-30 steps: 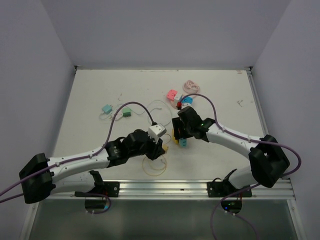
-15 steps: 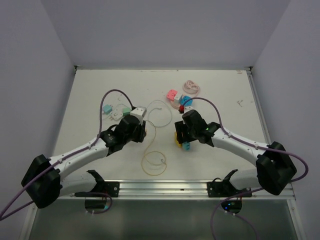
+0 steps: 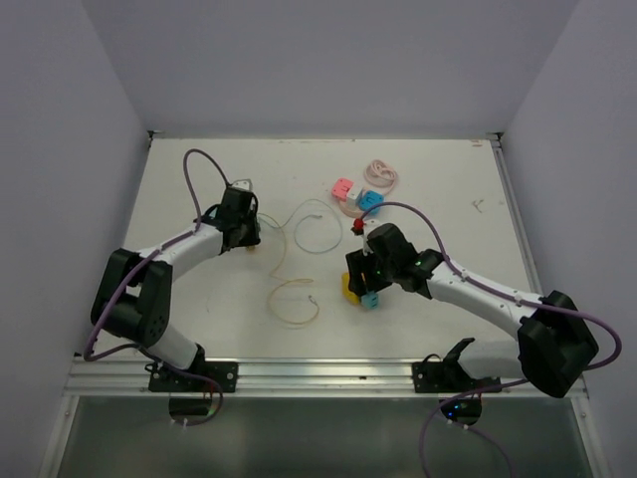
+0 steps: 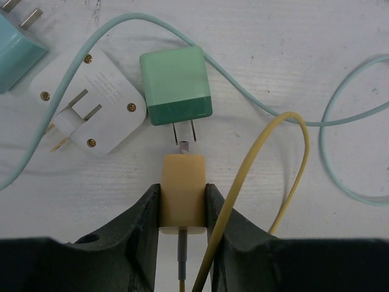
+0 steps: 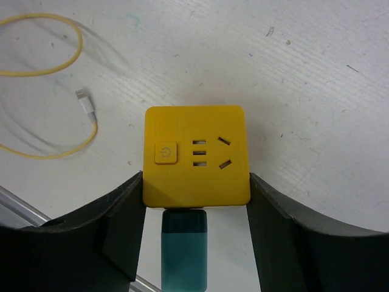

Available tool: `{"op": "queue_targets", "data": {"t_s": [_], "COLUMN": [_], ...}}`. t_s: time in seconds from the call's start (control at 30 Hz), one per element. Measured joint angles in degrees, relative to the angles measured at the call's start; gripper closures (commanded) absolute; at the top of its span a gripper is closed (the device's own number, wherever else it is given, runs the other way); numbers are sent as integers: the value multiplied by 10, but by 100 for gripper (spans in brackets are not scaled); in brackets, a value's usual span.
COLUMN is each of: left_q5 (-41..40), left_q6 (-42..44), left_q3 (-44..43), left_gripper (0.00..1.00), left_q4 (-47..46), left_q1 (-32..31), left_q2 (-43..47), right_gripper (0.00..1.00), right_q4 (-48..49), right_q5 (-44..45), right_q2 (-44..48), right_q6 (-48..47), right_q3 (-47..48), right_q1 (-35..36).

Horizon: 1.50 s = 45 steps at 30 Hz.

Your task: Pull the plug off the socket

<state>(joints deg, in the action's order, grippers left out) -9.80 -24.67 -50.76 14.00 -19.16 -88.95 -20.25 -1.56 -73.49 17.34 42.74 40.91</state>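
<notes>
My left gripper point(image 4: 182, 190) is shut on the cream-yellow plug point(image 4: 182, 173), low over the table at the far left point(image 3: 246, 241). Its yellow cable point(image 4: 285, 152) trails back towards the middle of the table point(image 3: 289, 299). The plug is free of the yellow socket point(image 5: 196, 155), which sits mid-table point(image 3: 349, 289). My right gripper point(image 5: 196, 182) is shut on the socket's two sides point(image 3: 360, 284). A teal charger block point(image 5: 184, 249) is still plugged into the socket's near side.
Just ahead of the left gripper lie a green charger point(image 4: 176, 85), a white adapter point(image 4: 91, 103) and a teal charger point(image 4: 15, 48) with a mint cable. Pink point(image 3: 343, 187) and blue point(image 3: 372, 199) plugs and a pink cable coil point(image 3: 381, 174) lie at the back.
My left arm has swung from the table's middle to the far left, carrying the plug and dragging its yellow cable. The right gripper and socket shifted slightly nearer.
</notes>
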Motion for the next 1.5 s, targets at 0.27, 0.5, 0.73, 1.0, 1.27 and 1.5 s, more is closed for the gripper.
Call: {"op": "queue_targets", "data": {"t_s": [0.27, 0.5, 0.73, 1.0, 1.27, 1.5], "left_q5": [32, 62, 73, 81, 191, 250], "left_q6": [-14, -21, -23, -26, -62, -115], "left_q3": [-3, 11, 11, -3, 21, 77], "left_gripper": [30, 4, 0, 0, 0, 0], "left_q4": [4, 22, 84, 164, 175, 159], "left_q1": [24, 30, 30, 30, 30, -14], "left_q2": [-9, 42, 150, 264, 294, 297], "right_gripper": [100, 100, 100, 100, 100, 86], "right_q4": [7, 24, 48, 97, 166, 210], "right_q5": [-28, -45, -61, -76, -73, -65], "right_q2": [4, 4, 3, -2, -69, -103], "right_q6": [-10, -20, -40, -73, -130, -174], "right_q3": [-7, -7, -7, -7, -1, 14], "right_q1": [0, 13, 42, 70, 97, 118]}}
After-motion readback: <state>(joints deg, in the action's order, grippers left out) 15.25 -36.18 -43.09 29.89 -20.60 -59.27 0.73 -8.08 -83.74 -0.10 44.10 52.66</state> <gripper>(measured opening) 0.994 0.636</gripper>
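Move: The left hand holds the orange plug just over its resting place, with bare table about 2 cm straight below. The green plug lies some 5 cm ahead, the white adapter about 4 cm ahead and 5 cm left. The yellow socket, gripped in the right hand, is roughly 24 cm to the left hand's right and 9 cm back. From the right hand, the yellow cable loop lies some 14 cm left, 4 cm back and 6 cm below; the teal plug in the socket sits about 3 cm right and 4 cm back. The left hand eases down the last half centimetre, opens wide to let go of the orange plug on the table just behind the green plug, then rises about 12 cm while drawing back, and finally swings back and right while sinking a few centimetres towards the yellow socket, its left side rolling down nearly 30 degrees. Meanwhile the right hand keeps its grip on the socket and carries it some 10 cm left towards the yellow cable loop, turning it about 30 degrees counter-clockwise. ##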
